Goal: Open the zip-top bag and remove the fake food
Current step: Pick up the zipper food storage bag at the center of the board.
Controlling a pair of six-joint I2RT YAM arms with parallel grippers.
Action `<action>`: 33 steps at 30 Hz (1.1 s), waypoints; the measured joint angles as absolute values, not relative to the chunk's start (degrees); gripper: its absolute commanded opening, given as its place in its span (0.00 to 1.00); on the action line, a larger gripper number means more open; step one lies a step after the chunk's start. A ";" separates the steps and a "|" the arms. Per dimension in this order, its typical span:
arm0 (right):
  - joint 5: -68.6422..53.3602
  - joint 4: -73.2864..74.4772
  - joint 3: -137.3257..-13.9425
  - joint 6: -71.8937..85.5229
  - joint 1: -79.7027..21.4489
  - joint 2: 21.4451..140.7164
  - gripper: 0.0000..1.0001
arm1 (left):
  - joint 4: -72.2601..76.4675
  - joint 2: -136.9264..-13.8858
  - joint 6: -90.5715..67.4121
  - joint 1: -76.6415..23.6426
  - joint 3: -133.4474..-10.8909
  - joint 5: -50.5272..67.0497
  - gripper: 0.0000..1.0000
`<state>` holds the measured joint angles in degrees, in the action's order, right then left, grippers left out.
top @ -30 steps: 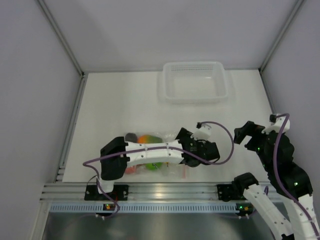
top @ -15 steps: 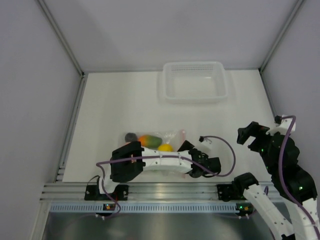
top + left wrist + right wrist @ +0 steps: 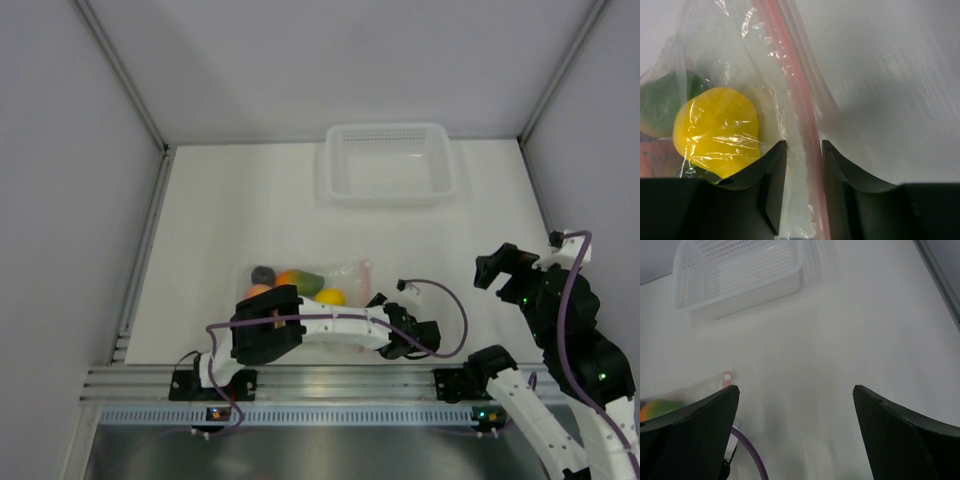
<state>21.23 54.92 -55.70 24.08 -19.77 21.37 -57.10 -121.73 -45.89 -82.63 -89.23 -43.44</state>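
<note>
The zip-top bag (image 3: 342, 272) lies flat near the table's front, its pink-red zip strip (image 3: 790, 85) along the right edge. Inside is the fake food: a yellow fruit (image 3: 715, 130), a green one (image 3: 662, 100), an orange-green mango (image 3: 298, 281) and a dark purple piece (image 3: 263, 273). My left gripper (image 3: 804, 145) straddles the zip strip at the bag's near right corner. Its jaws stand narrow, with a gap still showing beside the plastic. My right gripper (image 3: 795, 390) hangs wide open and empty, up at the right (image 3: 498, 266).
A white perforated tray (image 3: 390, 192) stands empty at the back of the table, also seen as the tray (image 3: 740, 270) in the right wrist view. A purple cable (image 3: 450, 300) loops off my left wrist. Grey walls close in both sides.
My left arm has come down to the bag, moving slightly toward the near edge. Its jaws have narrowed round the zip strip. The right arm shifted slightly right, then held still.
</note>
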 measured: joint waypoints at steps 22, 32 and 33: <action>16.88 52.56 -56.25 22.41 -19.77 23.44 0.99 | -57.14 -100.55 -36.45 -70.46 -85.67 -43.13 0.00; 8.08 43.20 -52.80 20.16 -19.77 24.56 0.99 | -57.32 -83.92 -20.34 -52.58 -89.36 -27.62 0.00; 7.11 42.22 -52.18 19.86 -19.77 24.49 0.99 | -57.49 -83.79 -18.87 -51.99 -90.78 -25.85 0.00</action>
<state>7.11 42.22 -52.18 19.86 -19.77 24.49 -57.49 -83.79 -18.87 -51.99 -90.78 -25.85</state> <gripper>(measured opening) 0.993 0.023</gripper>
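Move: The bag's pink zip strip already runs between my half-open left fingers, with its middle about 2 cm ahead and 1 cm below. The yellow pear in the bag lies some 8 cm left and 3 cm ahead, the mango about 15 cm left and 8 cm ahead, both near fingertip height. The white basket stands roughly 38 cm ahead and 7 cm right. From my right hand the zip lies about 26 cm left, 1 cm ahead and 26 cm below. I close my left fingers until they pinch the zip strip, then lift it some 22 cm off the board, carrying it forward and left by about 12 cm each, while my wrist rolls so its left side dips. My empty, open right hand drifts left and a little forward, turning counter-clockwise. ##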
